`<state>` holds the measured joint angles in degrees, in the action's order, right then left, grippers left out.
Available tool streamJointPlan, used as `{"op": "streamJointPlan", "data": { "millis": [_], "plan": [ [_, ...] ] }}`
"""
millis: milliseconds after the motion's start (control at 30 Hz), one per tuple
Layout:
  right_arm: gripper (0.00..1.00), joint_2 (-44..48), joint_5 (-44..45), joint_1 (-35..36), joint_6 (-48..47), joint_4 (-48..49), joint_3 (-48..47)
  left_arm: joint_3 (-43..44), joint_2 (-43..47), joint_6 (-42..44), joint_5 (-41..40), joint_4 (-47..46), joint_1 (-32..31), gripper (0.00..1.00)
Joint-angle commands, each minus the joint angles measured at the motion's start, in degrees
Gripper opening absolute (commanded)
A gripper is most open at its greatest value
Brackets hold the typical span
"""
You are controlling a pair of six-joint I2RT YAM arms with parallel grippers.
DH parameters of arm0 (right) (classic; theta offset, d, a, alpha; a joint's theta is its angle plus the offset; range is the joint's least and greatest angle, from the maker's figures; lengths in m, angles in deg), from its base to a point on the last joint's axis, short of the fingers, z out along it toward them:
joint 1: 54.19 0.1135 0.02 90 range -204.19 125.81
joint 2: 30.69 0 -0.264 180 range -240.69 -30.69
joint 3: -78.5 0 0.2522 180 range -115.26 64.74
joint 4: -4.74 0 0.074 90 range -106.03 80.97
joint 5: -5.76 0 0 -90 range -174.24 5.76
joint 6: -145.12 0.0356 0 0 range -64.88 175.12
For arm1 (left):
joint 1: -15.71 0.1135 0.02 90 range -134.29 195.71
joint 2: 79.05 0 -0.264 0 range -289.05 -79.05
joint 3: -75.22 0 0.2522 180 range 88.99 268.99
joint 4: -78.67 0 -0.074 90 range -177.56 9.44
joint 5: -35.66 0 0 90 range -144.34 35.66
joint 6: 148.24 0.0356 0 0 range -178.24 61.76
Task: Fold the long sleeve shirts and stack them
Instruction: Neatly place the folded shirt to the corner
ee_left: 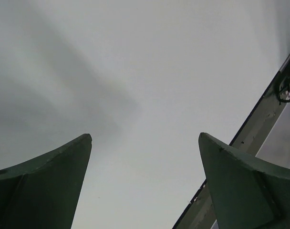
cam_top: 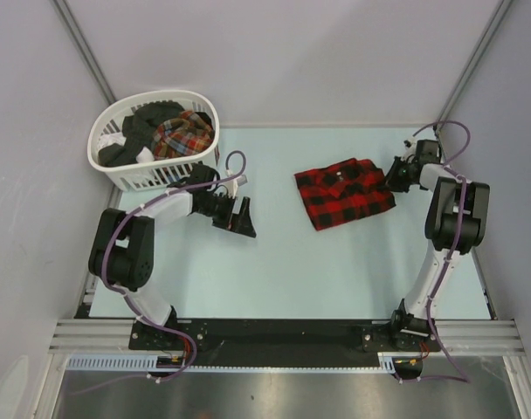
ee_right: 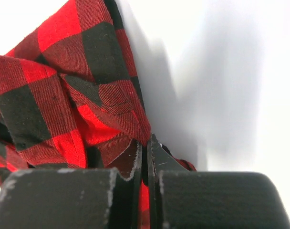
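A folded red-and-black checked flannel shirt [cam_top: 344, 191] lies on the table at the right of centre. My right gripper [cam_top: 394, 177] is at its right edge and is shut on a fold of the cloth; in the right wrist view the shirt [ee_right: 64, 95] is pinched between the closed fingers [ee_right: 157, 162]. A finer multicolour plaid shirt [cam_top: 183, 133] lies in the white basket with dark clothes. My left gripper [cam_top: 242, 217] is open and empty, just in front of the basket, pointing right; its wrist view shows only bare table top between the spread fingertips [ee_left: 221, 167].
The white slatted basket [cam_top: 126, 173] stands at the back left, close behind the left arm. The table's right edge runs just beside the right arm [cam_top: 458, 209]. The table's front edge [ee_left: 259, 129] shows at the right of the left wrist view.
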<state>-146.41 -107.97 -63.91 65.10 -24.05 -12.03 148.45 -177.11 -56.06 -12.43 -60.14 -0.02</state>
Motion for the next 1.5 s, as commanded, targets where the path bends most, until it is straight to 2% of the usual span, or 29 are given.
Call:
{"op": "streamJointPlan", "data": {
  "millis": [0,167,367,833,867,900,933,967,1100,1167,1300,1433,1467],
  "plan": [
    [0.0,-5.0,3.2,-5.3,-5.0,0.9,-10.7,2.4,5.4,4.7,1.0,3.6,0.4,0.99],
    [0.0,-12.6,4.7,-9.9,-3.6,1.8,-22.5,3.0,7.4,5.5,-1.7,5.7,0.4,0.99],
    [0.0,-18.2,8.9,-12.9,-1.4,4.6,-31.8,3.5,8.7,5.6,-3.2,6.3,1.3,0.99],
    [0.01,-23.6,13.4,-15.4,-0.9,7.0,-39.7,4.2,7.7,5.5,-4.3,6.3,2.9,0.99],
    [0.06,-23.5,13.4,-15.5,-1.4,6.9,-39.9,4.3,7.4,5.5,-4.4,6.3,3.0,0.99],
    [0.2,-23.1,13.3,-15.5,-1.8,7.1,-40.1,4.6,7.4,5.5,-4.2,6.5,3.1,0.99],
    [0.29,-22.3,13.1,-15.7,-2.7,7.5,-39.7,4.7,7.4,5.6,-4.2,6.5,3.2,0.99],
    [0.46,-21.6,12.7,-15.7,-3.3,7.7,-39.4,5.0,7.4,5.6,-4.0,6.6,3.4,0.99],
    [0.72,-17.7,8.6,-16.5,-6.0,6.7,-39.7,7.1,7.8,5.5,-3.5,6.9,4.3,0.99],
    [0.78,-14.8,5.0,-16.7,-8.6,5.9,-39.9,7.5,8.2,5.7,-3.4,6.9,4.5,0.99],
    [0.78,-10.8,-2.2,-16.7,-13.6,3.5,-40.3,8.0,9.8,6.5,-3.9,6.3,4.7,1.0],
    [0.8,-9.6,-12.6,-16.7,-17.2,-4.6,-44.9,8.4,12.0,7.1,-4.1,5.5,4.7,0.99],
    [0.84,-8.3,-14.7,-16.7,-17.0,-7.2,-45.0,9.4,12.7,7.4,-4.3,5.5,4.7,1.0]
  ]
}}
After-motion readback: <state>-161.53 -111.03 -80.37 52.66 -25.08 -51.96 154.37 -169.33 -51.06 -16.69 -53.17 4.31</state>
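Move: My right hand is shut on the right edge of the folded shirt, a couple of centimetres above the table; the shirt's middle lies about 16 cm to its left and 4 cm back. The far right table corner, where the shirt goes, is some 20 cm ahead and 17 cm to the right of this hand. Level with it, the side rail is roughly 22 cm to the right. From my empty left hand that corner is about 32 cm ahead and 70 cm right. I keep my pinch and pull the shirt about 22 cm to the right and 12 cm forward, low over the table, fast then easing off, swinging the hand some 20 degrees clockwise. By the side rail my right fingers open wide, let go and lift about 9 cm, tipping forward-up. My open left hand rises about 5 cm, drifting forward and left. ##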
